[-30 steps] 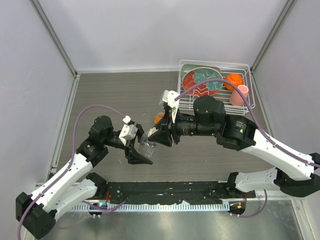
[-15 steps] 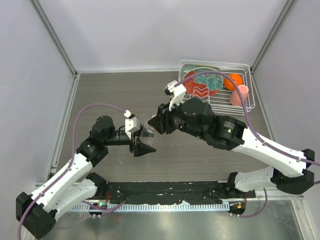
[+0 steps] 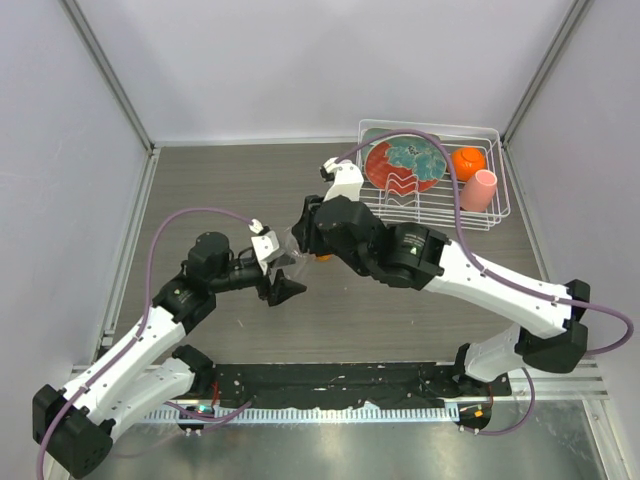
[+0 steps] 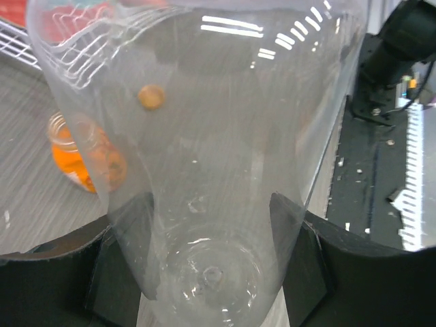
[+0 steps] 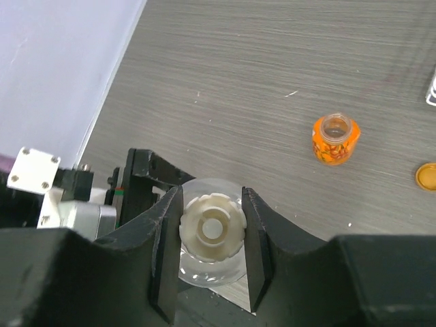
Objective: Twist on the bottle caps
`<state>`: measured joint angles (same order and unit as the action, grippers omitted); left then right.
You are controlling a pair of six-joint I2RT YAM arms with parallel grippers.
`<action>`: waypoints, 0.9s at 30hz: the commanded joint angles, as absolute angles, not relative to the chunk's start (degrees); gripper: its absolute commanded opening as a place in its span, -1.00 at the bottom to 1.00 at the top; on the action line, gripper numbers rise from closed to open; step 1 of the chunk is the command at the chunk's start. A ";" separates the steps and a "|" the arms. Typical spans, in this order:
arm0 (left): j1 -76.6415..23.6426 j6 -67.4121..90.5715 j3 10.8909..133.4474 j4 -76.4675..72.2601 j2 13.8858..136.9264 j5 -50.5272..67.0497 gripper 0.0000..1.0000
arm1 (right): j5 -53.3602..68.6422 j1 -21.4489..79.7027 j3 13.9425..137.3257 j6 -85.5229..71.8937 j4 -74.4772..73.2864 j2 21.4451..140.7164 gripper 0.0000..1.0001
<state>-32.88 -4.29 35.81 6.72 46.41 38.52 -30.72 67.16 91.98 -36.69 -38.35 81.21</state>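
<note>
My left gripper (image 4: 208,218) is shut on the base of the clear bottle (image 4: 204,136), which fills the left wrist view. In the top view the left gripper (image 3: 281,276) holds this clear bottle (image 3: 284,258) above the table's middle. My right gripper (image 5: 211,203) is shut on the cream-white cap (image 5: 212,228), which sits over the clear bottle's mouth. The right gripper (image 3: 298,238) is directly over the bottle. The open orange bottle (image 5: 335,139) stands on the table, and the orange cap (image 5: 426,176) lies to its right. Both show through the clear plastic: orange bottle (image 4: 82,153), orange cap (image 4: 151,97).
A white wire rack (image 3: 497,205) at the back right holds a patterned plate (image 3: 405,165), an orange ball-like thing (image 3: 467,162) and a pink cup (image 3: 479,190). The black base strip (image 3: 330,380) runs along the near edge. Grey walls close in both sides.
The right arm has swung back, bringing the white cap over the clear bottle. The left gripper has turned the bottle's mouth up toward it.
</note>
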 commanded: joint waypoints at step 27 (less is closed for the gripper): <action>-33.92 -7.39 36.82 3.60 44.12 66.67 -0.75 | 0.33 63.37 98.36 -13.11 -36.12 71.02 0.57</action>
<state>-33.69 -8.80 35.59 4.19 43.79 50.39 -15.57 63.86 100.09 -23.07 -39.24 73.67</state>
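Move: The right fingers already pinch the white cap on the clear bottle's mouth; the bottle's middle is about 5 cm below and 2 cm nearer. The orange jar stands on the table roughly 14 cm ahead, 2 cm right and 31 cm down, the orange cap about 12 cm to the jar's right. From the left hand, gripping the bottle, the white cap is some 8 cm above, 4 cm ahead and 2 cm right. Right hand twists slightly clockwise, opens off the cap and rises about 10 cm; left swings the bottle back. ##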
